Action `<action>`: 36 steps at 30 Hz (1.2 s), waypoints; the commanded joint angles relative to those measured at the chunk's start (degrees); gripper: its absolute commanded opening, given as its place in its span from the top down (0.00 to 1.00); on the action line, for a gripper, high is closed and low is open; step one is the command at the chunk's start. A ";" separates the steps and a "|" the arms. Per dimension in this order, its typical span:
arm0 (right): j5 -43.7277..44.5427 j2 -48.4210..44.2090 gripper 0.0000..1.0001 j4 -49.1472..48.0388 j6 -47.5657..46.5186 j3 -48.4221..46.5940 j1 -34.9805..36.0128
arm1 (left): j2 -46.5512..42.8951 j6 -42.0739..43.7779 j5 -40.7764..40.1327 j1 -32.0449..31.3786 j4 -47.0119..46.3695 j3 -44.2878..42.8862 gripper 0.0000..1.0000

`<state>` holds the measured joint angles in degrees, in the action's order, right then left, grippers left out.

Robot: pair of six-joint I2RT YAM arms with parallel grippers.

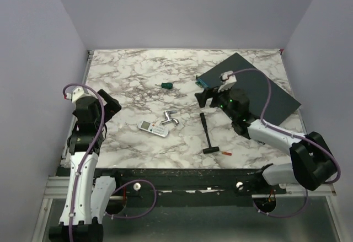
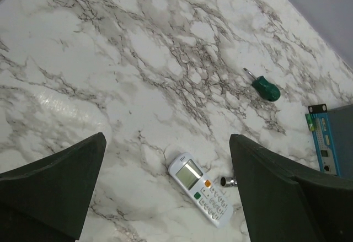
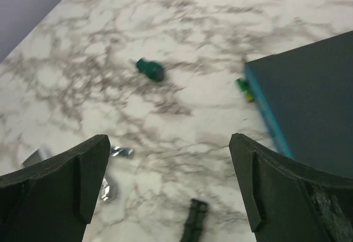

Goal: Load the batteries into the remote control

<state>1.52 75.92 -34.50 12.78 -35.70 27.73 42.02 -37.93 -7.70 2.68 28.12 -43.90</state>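
The remote control (image 1: 153, 128), small and white, lies face up on the marble near the front centre. In the left wrist view the remote control (image 2: 201, 189) lies low between the fingers, its pale screen toward the far end. One orange-red battery (image 1: 226, 153) rests near the table's front edge, right of centre. My left gripper (image 1: 112, 108) hovers left of the remote, open and empty (image 2: 167, 137). My right gripper (image 1: 203, 97) hangs by the teal box's near corner, also open and empty (image 3: 168, 138).
A silver bent metal piece (image 1: 170, 118) lies just right of the remote (image 2: 229, 182). A green-handled screwdriver (image 1: 166, 85) sits farther back. A black T-shaped tool (image 1: 207, 134) lies between the remote and the battery. The large dark teal box (image 1: 259, 90) fills the back right.
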 commanded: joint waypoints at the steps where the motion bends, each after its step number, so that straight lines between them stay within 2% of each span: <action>1: -3.13 1.91 0.00 9.94 0.21 -2.66 10.98 | -5.61 4.93 2.45 0.32 8.78 -2.03 0.02; 4: -12.65 2.17 0.00 5.24 4.76 -1.12 14.13 | -7.38 8.42 6.05 0.40 9.58 -1.32 0.01; 11: -15.61 10.03 0.00 9.10 3.93 -5.47 21.10 | -8.60 12.02 11.56 0.49 8.56 3.26 0.02; 20: -15.00 18.88 0.01 10.70 0.06 -8.23 25.64 | -11.32 12.97 14.38 0.40 7.98 5.02 0.01; 36: -12.59 27.74 0.03 10.70 -8.05 -13.22 27.48 | -10.64 13.02 14.47 0.43 8.09 5.04 0.01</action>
<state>-12.43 101.32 -24.69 8.38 -46.50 54.81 31.46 -25.65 5.91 2.68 36.25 -38.96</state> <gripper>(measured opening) 0.969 0.985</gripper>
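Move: From the right gripper the remote control's middle lies about 25 cm to the left, 11 cm back and 17 cm below. The chrome tap is some 18 cm left and 5 cm back of that gripper, the hammer's middle about 12 cm back and 1 cm left, both equally low. From the left gripper the remote lies roughly 17 cm to the right, about level with it fore and aft, some 20 cm below. Sweep the right gripper left about 19 cm and back 15 cm towards the keypad end of the remote, sinking some 14 cm, mostly in the later part. Meanwhile swing it about 40 degrees counter-clockwise and tip the open fingers down, stopping short of touching. Draw the left gripper back about 5 cm, a little right and down, turning clockwise with its fingers open. ##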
